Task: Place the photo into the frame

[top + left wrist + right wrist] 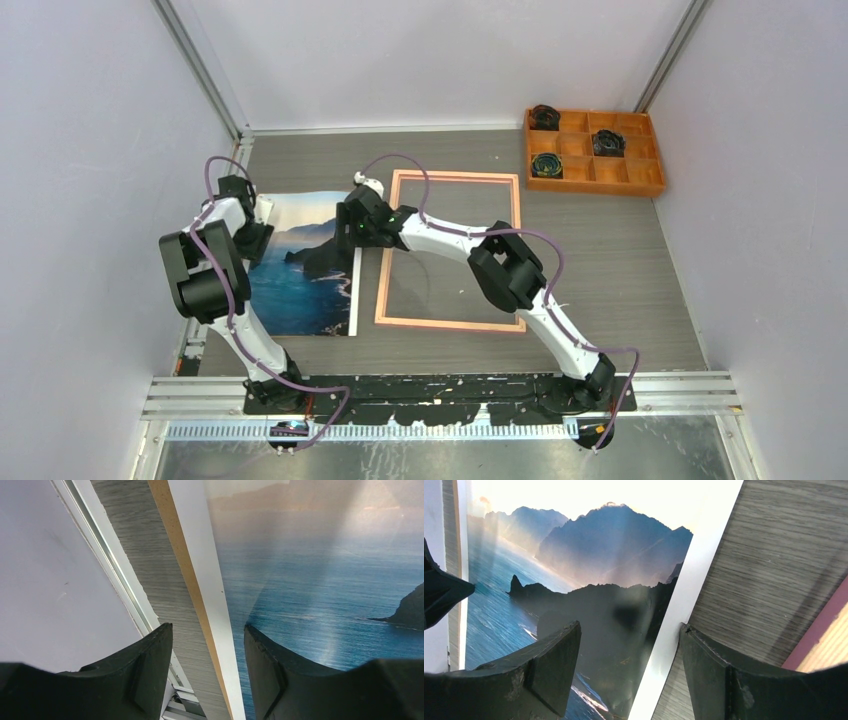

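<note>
The photo (300, 270), a blue seascape with dark mountains, lies flat on the table at the left, with a brown board edge (175, 540) showing under its left side. The pink frame (450, 323) lies just to its right. My left gripper (255, 237) is open over the photo's left edge. In the left wrist view its jaws (207, 655) straddle the photo's (325, 580) white border. My right gripper (350, 225) is open over the photo's right edge. In the right wrist view its jaws (629, 660) straddle the photo's (599, 555) border, with the frame's pink strip (819, 625) beside it.
An orange compartment tray (610, 186) with dark round items stands at the back right. White walls close in on the left, right and back, and the left wall (50, 580) runs close beside the left gripper. Wood-grain table (600, 270) shows right of the frame.
</note>
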`<state>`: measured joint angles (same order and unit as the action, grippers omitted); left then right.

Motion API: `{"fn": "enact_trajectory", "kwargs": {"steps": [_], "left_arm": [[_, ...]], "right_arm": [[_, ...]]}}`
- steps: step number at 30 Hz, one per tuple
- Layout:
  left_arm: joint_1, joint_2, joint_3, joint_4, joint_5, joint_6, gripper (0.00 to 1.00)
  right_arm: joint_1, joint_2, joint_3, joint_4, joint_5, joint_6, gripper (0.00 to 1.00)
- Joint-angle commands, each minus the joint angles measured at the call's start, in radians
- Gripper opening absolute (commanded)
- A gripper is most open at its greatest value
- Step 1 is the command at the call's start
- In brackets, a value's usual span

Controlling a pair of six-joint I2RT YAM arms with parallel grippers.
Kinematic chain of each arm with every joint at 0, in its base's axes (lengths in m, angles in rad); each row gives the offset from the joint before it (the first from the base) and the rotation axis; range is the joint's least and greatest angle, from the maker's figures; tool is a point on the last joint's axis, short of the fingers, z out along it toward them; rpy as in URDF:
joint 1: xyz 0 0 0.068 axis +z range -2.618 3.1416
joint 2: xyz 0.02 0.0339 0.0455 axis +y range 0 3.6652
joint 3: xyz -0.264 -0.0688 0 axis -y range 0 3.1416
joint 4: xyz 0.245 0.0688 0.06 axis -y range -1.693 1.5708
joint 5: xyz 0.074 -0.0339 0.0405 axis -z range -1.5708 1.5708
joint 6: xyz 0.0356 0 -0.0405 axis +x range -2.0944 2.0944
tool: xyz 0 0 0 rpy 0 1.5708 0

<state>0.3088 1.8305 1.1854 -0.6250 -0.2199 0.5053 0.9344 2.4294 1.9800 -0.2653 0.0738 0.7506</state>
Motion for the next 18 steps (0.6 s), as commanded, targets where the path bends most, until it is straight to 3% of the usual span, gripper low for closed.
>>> {"fn": "enact_trajectory", "kwargs": {"steps": [1,15,18], "left_arm": [[-0.006,0.051,-0.03,-0.009,0.045,-0.009,0.57],[-0.005,0.042,-0.032,-0.009,0.04,0.002,0.55],[-0.006,0.041,-0.03,-0.01,0.042,0.002,0.55]], "right_arm": [[0.027,-0.106,-0.007,0.055,-0.025,-0.013,0.76],[-0.017,-0.175,-0.127,0.35,-0.263,0.245,0.79],[-0.035,-0.172,-0.185,0.494,-0.318,0.368,0.81]]}}
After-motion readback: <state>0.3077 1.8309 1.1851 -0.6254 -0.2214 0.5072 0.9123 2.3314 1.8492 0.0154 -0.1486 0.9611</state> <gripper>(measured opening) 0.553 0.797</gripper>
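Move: Already straddling the photo's right-hand edge, the open right fingers have the photo's middle about 11 cm to their left and 6 cm back, only some 2 cm lower. The brown board lies directly under the photo. The frame's middle is roughly 23 cm to the right hand's right and 2 cm back. From the left hand, at the photo's left edge, the photo's middle is about 11 cm to the right and level, 1 cm below. Peeling the photo's right edge off the board, the right hand eases back a centimetre or so, then climbs about 7 cm while moving some 3 cm left, over the photo. Its left side rolls up about 20 degrees; the fingers stay wide open, with the right-hand finger still hooked against the white border. The left hand stays in place, one fingertip resting on the photo near its left edge. ##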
